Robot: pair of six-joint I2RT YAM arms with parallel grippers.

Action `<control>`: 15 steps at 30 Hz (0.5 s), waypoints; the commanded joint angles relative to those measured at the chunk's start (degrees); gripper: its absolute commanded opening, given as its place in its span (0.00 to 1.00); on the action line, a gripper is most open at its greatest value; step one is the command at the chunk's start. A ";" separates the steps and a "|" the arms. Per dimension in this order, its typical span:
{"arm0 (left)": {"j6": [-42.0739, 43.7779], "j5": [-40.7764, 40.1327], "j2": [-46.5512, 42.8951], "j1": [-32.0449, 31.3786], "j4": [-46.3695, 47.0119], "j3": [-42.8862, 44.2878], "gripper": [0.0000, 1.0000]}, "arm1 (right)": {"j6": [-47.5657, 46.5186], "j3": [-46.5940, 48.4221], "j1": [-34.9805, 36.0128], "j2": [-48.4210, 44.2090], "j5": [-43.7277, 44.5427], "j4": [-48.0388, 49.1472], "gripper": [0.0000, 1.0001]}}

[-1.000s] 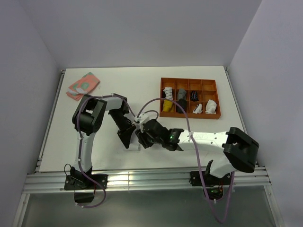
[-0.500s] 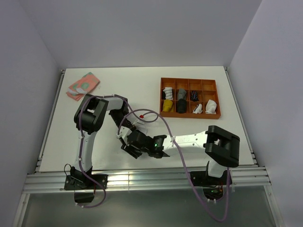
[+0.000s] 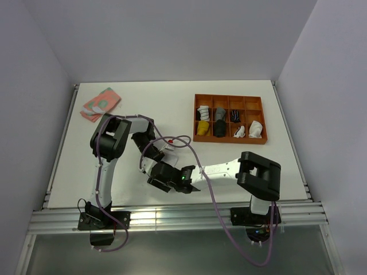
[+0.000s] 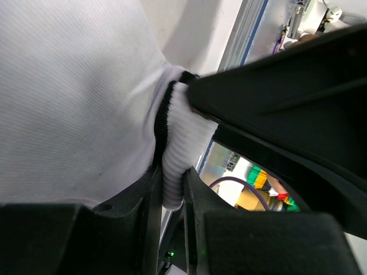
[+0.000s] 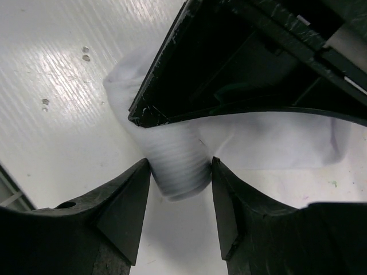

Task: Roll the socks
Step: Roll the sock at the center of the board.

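A white sock (image 4: 74, 103) with a thin black band fills the left wrist view. Its ribbed cuff (image 4: 174, 177) is pinched between the fingers of my left gripper (image 4: 172, 197), which is shut on it. In the right wrist view the same cuff (image 5: 179, 163) hangs below the left gripper's black finger (image 5: 229, 74). My right gripper (image 5: 180, 175) stands open with a fingertip on each side of the cuff. From above, both grippers (image 3: 152, 163) meet near the table's front left and hide the sock. A pink sock with teal patches (image 3: 100, 103) lies at the far left.
An orange compartment tray (image 3: 229, 97) at the back right holds several rolled socks (image 3: 202, 112). My right arm (image 3: 223, 169) lies stretched leftwards along the front of the table. The table's metal rail edge (image 4: 246, 28) runs close to the sock.
My right arm has swung left and toward the front edge, bringing its gripper to the cuff with wider jaws. The left gripper has kept its hold and barely moved.
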 commanded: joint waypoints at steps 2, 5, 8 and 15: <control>2.70 -5.58 2.56 0.67 5.03 1.01 0.14 | -1.64 2.28 0.73 2.60 2.26 -0.60 0.54; 2.44 -5.58 2.56 0.76 5.12 1.27 0.15 | -1.47 2.37 0.82 3.48 2.70 -0.08 0.52; 1.30 -5.32 2.04 0.67 6.52 1.36 0.17 | -0.51 2.02 0.82 3.31 0.95 0.80 0.36; -6.79 -5.32 -3.49 1.11 15.92 -0.22 0.22 | 3.62 0.79 -1.29 2.08 -5.64 1.77 0.03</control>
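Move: The open right fingers already straddle one end of the rolled part of the white sock; the roll's middle is about 2 cm to the right hand's left, 1 cm ahead and 2 cm below. The flat rest of the sock lies some 6 cm ahead and 4 cm right of that hand, 3 cm below. The yellow sock in the tray is roughly 17 cm ahead and 19 cm right. The left hand already pinches the roll, whose middle is about 2 cm to its right, level with it. The right hand first sinks about 1.5 cm, almost straight down over the roll with hardly any turn of the wrist, then holds its place while its fingers close from about half open to nearly shut, pinching the near end of the white roll. The left hand keeps its own pinch on the roll beside the striped cuff and stays practically in place, its wrist easing round only some 5 degrees at the very end. ##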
